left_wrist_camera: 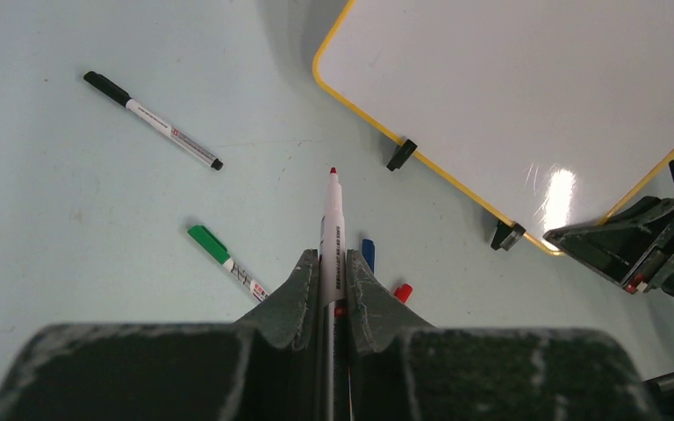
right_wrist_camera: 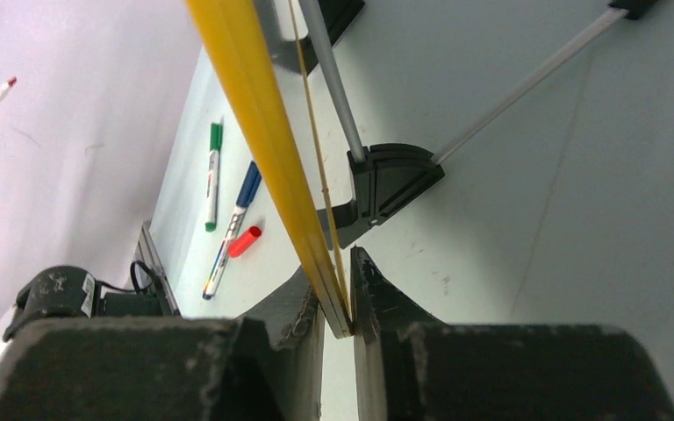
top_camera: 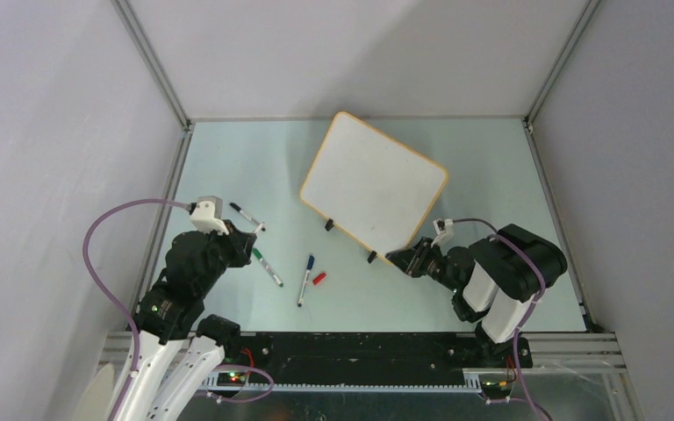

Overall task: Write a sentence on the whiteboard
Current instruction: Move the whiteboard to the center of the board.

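Observation:
The whiteboard (top_camera: 373, 180) lies tilted in the middle of the table, with an orange-tan frame and two black clip feet (top_camera: 329, 224). Its face is blank white; no sentence is in view. My right gripper (top_camera: 401, 259) is shut on the board's near corner, and the yellow frame edge (right_wrist_camera: 254, 123) runs between its jaws (right_wrist_camera: 340, 285). My left gripper (left_wrist_camera: 333, 263) is shut on an uncapped red marker (left_wrist_camera: 332, 219), whose tip points towards the board (left_wrist_camera: 527, 88) from above the table to its left.
A black marker (top_camera: 246, 215) lies near the left gripper. A green marker (top_camera: 268, 267), a blue marker (top_camera: 305, 279) and a loose red cap (top_camera: 319, 278) lie on the table in front of the board. Grey walls stand close on the left, back and right.

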Controlling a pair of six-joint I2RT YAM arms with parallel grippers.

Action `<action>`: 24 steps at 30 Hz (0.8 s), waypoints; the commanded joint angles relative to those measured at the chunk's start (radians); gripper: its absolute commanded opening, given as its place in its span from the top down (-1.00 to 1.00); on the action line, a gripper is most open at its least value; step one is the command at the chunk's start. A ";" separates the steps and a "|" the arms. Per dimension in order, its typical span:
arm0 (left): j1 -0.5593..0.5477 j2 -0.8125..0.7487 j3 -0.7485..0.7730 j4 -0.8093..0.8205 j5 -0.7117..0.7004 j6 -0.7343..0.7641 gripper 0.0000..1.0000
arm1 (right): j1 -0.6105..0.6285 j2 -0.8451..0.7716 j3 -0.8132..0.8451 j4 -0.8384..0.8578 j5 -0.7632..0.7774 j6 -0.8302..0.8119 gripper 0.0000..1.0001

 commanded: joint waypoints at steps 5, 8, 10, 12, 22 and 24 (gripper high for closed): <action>-0.004 -0.008 -0.002 0.014 -0.014 0.020 1.00 | 0.134 -0.026 -0.052 0.005 0.077 -0.010 0.80; -0.003 -0.005 -0.002 0.014 -0.012 0.021 1.00 | 0.134 -0.048 -0.079 0.005 0.082 -0.006 0.76; -0.003 -0.007 -0.001 0.014 -0.010 0.021 1.00 | 0.135 -0.068 -0.099 0.004 0.073 -0.009 0.44; -0.004 -0.008 -0.001 0.015 -0.010 0.021 1.00 | 0.134 -0.090 -0.115 0.003 0.073 -0.015 -0.06; -0.004 -0.006 -0.002 0.016 -0.005 0.021 1.00 | -0.036 -0.213 -0.113 -0.007 -0.061 0.033 -0.49; -0.004 -0.005 -0.002 0.017 -0.005 0.021 1.00 | -0.081 -0.265 -0.099 -0.039 -0.089 0.043 -0.51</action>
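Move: The right hand still grips the whiteboard's near corner. The whiteboard's middle lies about 17 cm ahead, 3 cm to its left and 3 cm above it. The whiteboard's near foot is some 4 cm left and 1 cm ahead; the red cap is about 16 cm left and 5 cm back, both 4 to 5 cm lower. From the left hand, the whiteboard's middle is roughly 20 cm ahead, 23 cm right and 14 cm below. The right hand drags the whiteboard's near corner about 3 cm back-left, opens, then rises 4 cm forward-right. ##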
